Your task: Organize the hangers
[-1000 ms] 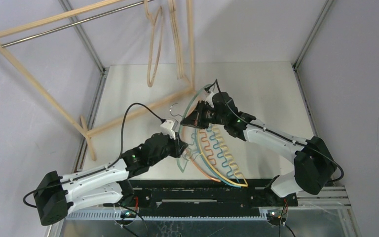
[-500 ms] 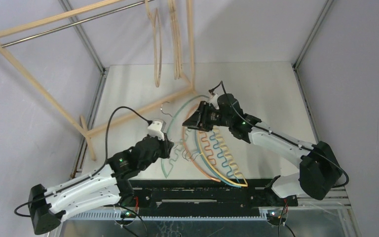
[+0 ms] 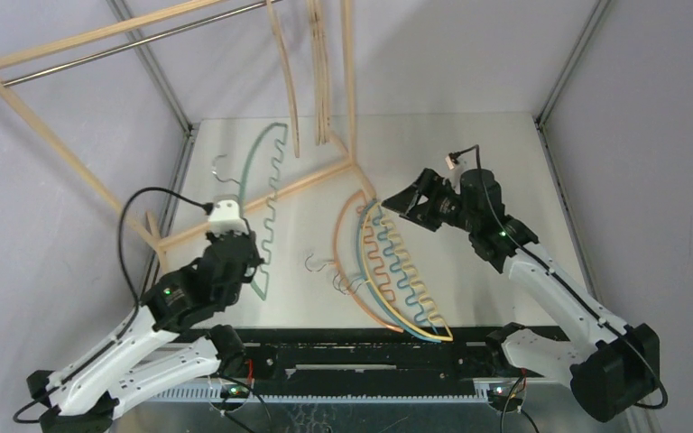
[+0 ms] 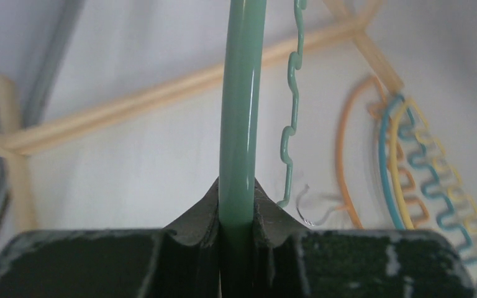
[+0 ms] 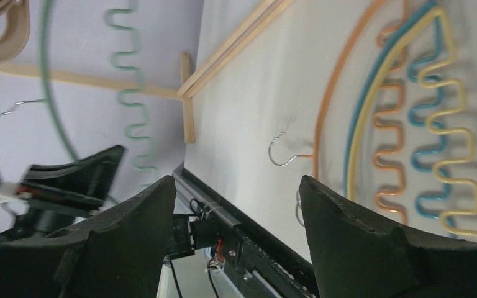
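Note:
My left gripper [image 3: 245,255] is shut on the curved arm of a green hanger [image 3: 246,171] and holds it up over the left of the table, in front of the rack's foot. In the left wrist view the green arm [image 4: 239,105] runs straight out from between the pressed jaws [image 4: 237,194]. Orange [image 3: 338,236], teal and yellow hangers [image 3: 406,271] lie nested flat mid-table, hooks toward the left. My right gripper [image 3: 398,206] hovers open and empty high above their far end [image 5: 237,186]. Light-wood hangers [image 3: 289,81] hang on the rail.
The big light-wood rack frame [image 3: 63,149] with its metal rail [image 3: 135,43] leans over the left and back; its floor bar [image 3: 271,198] crosses the table diagonally. A black rail [image 3: 370,352] runs along the near edge. Metal corner posts stand at the back.
My right gripper opened, let go of the green hanger and drew back to the right. My left arm carried the green hanger left and away from the pile. A wooden hanger on the rail swung.

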Motion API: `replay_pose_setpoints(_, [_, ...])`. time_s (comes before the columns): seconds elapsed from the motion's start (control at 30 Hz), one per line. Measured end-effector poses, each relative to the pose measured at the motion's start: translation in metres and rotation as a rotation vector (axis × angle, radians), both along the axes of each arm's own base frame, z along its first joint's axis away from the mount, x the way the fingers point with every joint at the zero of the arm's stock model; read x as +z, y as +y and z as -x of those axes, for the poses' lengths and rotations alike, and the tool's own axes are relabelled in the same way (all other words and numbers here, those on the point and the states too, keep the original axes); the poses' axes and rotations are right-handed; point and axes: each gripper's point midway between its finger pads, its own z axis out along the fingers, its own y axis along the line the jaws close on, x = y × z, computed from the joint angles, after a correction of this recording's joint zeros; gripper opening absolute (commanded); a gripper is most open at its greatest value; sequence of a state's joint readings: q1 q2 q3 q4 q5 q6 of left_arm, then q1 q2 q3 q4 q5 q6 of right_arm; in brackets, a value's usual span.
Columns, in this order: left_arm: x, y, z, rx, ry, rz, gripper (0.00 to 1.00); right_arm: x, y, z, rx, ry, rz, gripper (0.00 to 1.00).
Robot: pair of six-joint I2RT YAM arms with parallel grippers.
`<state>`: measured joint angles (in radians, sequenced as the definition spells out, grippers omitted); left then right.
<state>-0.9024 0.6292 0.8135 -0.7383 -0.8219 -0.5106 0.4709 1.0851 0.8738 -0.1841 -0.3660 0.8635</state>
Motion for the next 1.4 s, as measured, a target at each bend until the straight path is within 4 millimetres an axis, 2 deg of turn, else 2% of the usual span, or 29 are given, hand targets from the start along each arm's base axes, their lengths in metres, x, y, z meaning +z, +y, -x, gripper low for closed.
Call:
replay_pose_setpoints(0.23, [0.079,0.049,-0.014,0.187,-0.131,-0.103,0.00,-0.018,-0.034,0.003,-0.072,0.032,0.032,0.80])
replay_pose_setpoints(0.3, [0.097,0.055,-0.020,0.218,-0.153,-0.143,0.00,-0.020,-0.039,0.005,-0.082,0.040,0.038,0.80])
replay_pose_setpoints(0.5, [0.148,0.064,-0.050,0.283,-0.222,-0.228,0.00,-0.013,-0.058,0.007,-0.121,0.021,0.042,0.81])
replay_pose_setpoints(0.73, [0.187,0.064,-0.085,0.302,-0.286,-0.235,0.00,-0.012,-0.077,0.006,-0.168,0.021,0.044,0.81])
replay_pose_setpoints(0.83, [0.198,0.062,-0.097,0.297,-0.307,-0.231,0.00,-0.018,-0.081,0.006,-0.175,0.036,0.049,0.81])
replay_pose_setpoints(1.17, [0.199,0.067,-0.138,0.295,-0.297,-0.232,0.00,-0.023,-0.089,0.005,-0.190,0.057,0.048,0.81])
replay_pose_setpoints(1.4, [0.189,0.064,-0.160,0.267,-0.281,-0.202,0.00,-0.027,-0.096,0.004,-0.207,0.070,0.055,0.81])
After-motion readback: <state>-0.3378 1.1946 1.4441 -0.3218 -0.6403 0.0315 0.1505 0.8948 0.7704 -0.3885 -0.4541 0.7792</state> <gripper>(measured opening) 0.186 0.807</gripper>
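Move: The left hand holds the green hanger by its smooth arc, with the hook leading; the stretch of metal rail it is bound for lies about 26 cm ahead, 10 cm left and 22 cm above. The nearest hung wooden hanger is some 30 cm ahead, 10 cm right and 10 cm up, with the hanger pair about 7 cm farther right and 2 cm farther out. From the right hand, that stretch of rail is roughly 21 cm ahead, 44 cm left and 21 cm up. Keeping its pinch on the green hanger, the left hand climbs some 19 cm, swinging about 6 cm left early on and then driving about 16 cm forward towards the metal rail, its fingers tipping up and turning slightly counter-clockwise; the rise levels off while the forward reach goes on. The empty right hand, fingers still wide open, draws away about 10 cm to its right. ##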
